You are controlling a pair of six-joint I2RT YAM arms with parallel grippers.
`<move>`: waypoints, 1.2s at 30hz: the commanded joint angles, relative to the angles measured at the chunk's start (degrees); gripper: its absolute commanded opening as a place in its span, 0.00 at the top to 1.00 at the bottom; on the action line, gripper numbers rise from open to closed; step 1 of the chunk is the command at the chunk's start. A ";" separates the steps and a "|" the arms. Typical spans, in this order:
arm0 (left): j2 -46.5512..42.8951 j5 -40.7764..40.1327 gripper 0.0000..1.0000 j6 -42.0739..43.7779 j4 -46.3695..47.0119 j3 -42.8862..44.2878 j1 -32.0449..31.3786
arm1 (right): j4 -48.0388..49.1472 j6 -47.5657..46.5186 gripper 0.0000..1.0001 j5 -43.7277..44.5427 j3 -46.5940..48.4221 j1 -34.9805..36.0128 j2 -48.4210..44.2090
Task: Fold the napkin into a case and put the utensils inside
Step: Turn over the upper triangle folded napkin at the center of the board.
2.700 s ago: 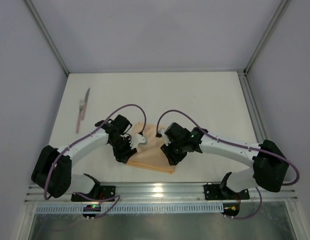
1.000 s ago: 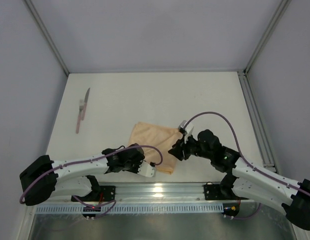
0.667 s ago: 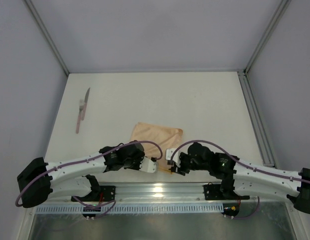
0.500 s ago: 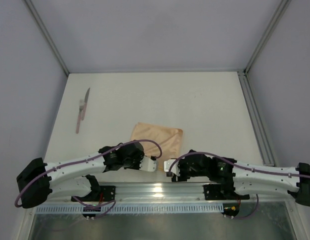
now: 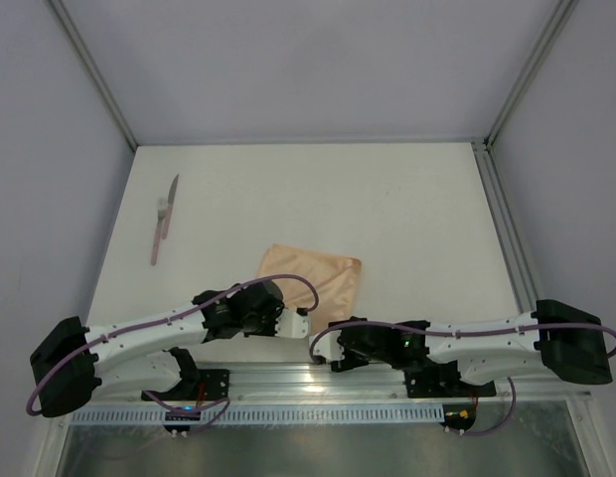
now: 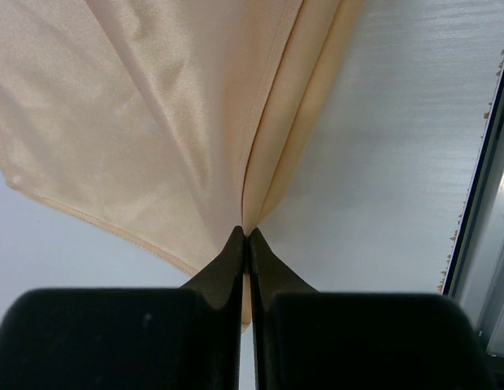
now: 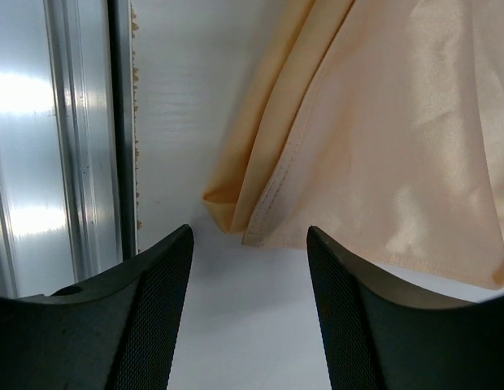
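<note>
The peach-orange napkin (image 5: 316,281) lies folded near the table's front edge, and no finished case shows. My left gripper (image 5: 299,324) is shut on the napkin's (image 6: 154,122) near edge, and the cloth fans out from the pinch between its fingertips (image 6: 246,236). My right gripper (image 5: 325,350) is open at the front edge. In the right wrist view the napkin's (image 7: 398,122) layered corner lies just ahead of the gap between that gripper's (image 7: 250,244) fingers, untouched. The utensils (image 5: 162,224), a silver blade on a pale pink handle, lie far off at the back left.
An aluminium rail (image 5: 318,378) runs along the table's front edge, right beside both grippers; it shows too in the wrist views, as rail (image 7: 73,122) and rail (image 6: 489,244). White table (image 5: 407,199) stretches behind the napkin. Frame posts (image 5: 507,229) border the right side.
My right arm swung down and left to the napkin's front corner while its jaws widened. My left gripper closed on the napkin's edge, and the cloth shifted slightly.
</note>
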 commanded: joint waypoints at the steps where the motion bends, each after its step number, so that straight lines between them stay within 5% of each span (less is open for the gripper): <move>1: -1.44 0.77 1.00 -0.96 0.05 1.02 0.16 | 5.92 -0.11 0.37 4.10 0.71 1.37 2.41; 11: -1.53 0.86 1.00 -1.49 0.14 1.37 0.25 | 2.05 -2.39 0.37 0.94 2.90 4.26 6.99; 31: -3.46 4.02 1.00 -2.10 -1.44 1.55 0.68 | -1.82 0.68 0.44 10.69 5.19 5.85 16.83; 35: -3.81 4.02 1.00 -2.10 -2.14 1.29 0.77 | -2.78 0.86 0.56 10.96 5.54 5.85 17.18; 36: -3.99 3.93 1.00 -2.10 -2.23 1.28 0.77 | -3.39 1.12 0.68 11.14 5.80 5.76 17.27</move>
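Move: The napkin's free near-right corner lies roughly 2 cm to the left of the open right gripper, level with it fore and aft and about 1 cm below. The left gripper, already pinching the napkin near its other near corner, stands some 17 cm to the right gripper's left and 4 cm farther out, 2 cm higher; the front rail runs about 7 cm straight back. From the left gripper, that free corner lies about 15 cm right, 4 cm back and 3 cm below. Slide the right gripper about 3 cm left, low over the table, past the free corner until its fingers straddle the folded near edge; let it swing back 1 cm midway, then forward 2 cm, tips tilting forward some 10 degrees. Finish by closing partway onto the edge. Keep the left pinch shut, easing it back nearly 1 cm and slightly up. ##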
